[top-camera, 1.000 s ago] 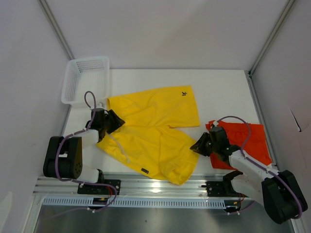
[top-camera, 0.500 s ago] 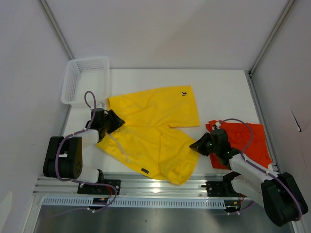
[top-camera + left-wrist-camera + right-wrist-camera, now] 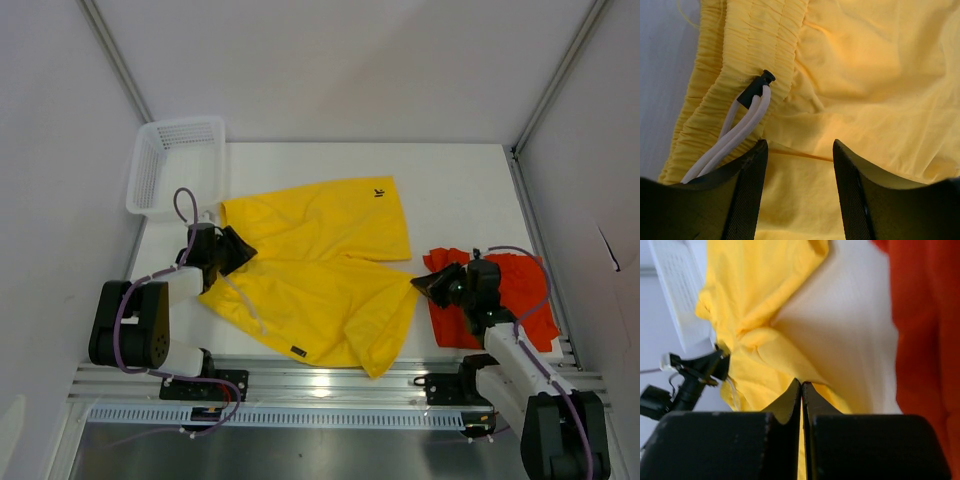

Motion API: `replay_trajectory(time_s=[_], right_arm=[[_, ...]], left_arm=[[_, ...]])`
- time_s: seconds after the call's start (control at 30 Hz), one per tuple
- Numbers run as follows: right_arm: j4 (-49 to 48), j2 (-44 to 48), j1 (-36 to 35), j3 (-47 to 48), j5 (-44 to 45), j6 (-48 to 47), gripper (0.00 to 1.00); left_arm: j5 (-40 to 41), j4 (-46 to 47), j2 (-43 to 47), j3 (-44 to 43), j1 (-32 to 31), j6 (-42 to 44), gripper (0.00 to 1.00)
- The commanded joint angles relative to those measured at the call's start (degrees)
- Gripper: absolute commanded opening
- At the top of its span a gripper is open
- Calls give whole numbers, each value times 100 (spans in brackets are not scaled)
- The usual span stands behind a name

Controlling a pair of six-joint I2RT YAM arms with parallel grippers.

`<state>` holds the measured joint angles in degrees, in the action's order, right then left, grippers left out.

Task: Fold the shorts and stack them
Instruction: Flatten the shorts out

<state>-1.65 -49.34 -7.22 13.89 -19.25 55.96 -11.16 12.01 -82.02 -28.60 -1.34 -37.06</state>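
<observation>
The yellow shorts (image 3: 310,250) lie spread in the middle of the table, waistband to the left, with a small black logo near the far edge. My left gripper (image 3: 238,250) is open, low over the waistband. Its fingers (image 3: 747,190) straddle yellow cloth just beside the white drawstring (image 3: 735,135) and its black toggle (image 3: 755,89). My right gripper (image 3: 424,286) is shut on the edge of the near right leg of the yellow shorts (image 3: 765,300), a thin strip of cloth pinched between the jaws. The orange-red shorts (image 3: 520,290) lie folded at the right, partly under the right arm.
A white mesh basket (image 3: 150,165) stands at the far left corner of the table, just behind the left arm. The table's right edge runs close behind the orange-red shorts (image 3: 930,315). Bare white table (image 3: 855,340) shows between the two shorts.
My right gripper has closed on the yellow leg's edge and moved right, drawing the cloth toward the orange-red shorts. The left gripper has stayed still.
</observation>
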Motion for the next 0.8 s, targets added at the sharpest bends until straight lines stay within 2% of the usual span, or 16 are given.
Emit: replay_trajectory(time_s=[0.0, 0.07, 0.27, 0.4, 0.53, 0.6, 0.7, 0.73, 0.77], right_arm=[[-344, -93, 668, 18, -746, 151, 0], [-625, -337, 1177, 26, -984, 169, 0], [-1338, -962, 1575, 114, -1626, 362, 0], [-1101, -1577, 1707, 631, -1872, 152, 0], [-793, -2474, 1724, 1247, -2206, -120, 4], [-898, -2685, 1742, 1431, -2285, -191, 12], [-1170, -2993, 1917, 1546, -2540, -103, 32], [-1171, -3046, 2022, 1590, -2566, -86, 42], [-1197, -3142, 2067, 1634, -2602, -121, 45]], left_arm=[[8, 100, 10, 56, 38, 111, 58], [17, 100, 10, 74, 38, 120, 58], [17, 100, 10, 83, 38, 120, 57], [26, 109, 19, 65, 38, 120, 58], [35, 109, 19, 74, 38, 120, 57], [43, 109, 28, 83, 38, 120, 57], [52, 100, 19, 74, 38, 120, 57], [61, 100, 28, 74, 38, 120, 57], [70, 108, 37, 74, 38, 120, 57]])
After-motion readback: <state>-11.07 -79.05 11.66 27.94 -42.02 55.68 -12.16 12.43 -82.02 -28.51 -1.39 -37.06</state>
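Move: The right hand has the yellow shorts' near leg pinched by its outer corner; the bare table strip where it is laid is about 3 cm ahead, 2 cm to the right and 4 cm below. The red shorts' middle is some 16 cm right and 3 cm back, the far leg's inner corner about 6 cm ahead and 1 cm left. From the left hand, that strip is roughly 36 cm right and 5 cm back, slightly lower. Still pinching the yellow corner, the right hand draws it about 3 cm to the right against the left hand, which stays with open fingers on the waist end. It then swings forward, some 7 cm in all, past the laid corner towards the red shorts' far left corner, opening near the end to let the cloth go, its left side rolling up about 15 degrees. ##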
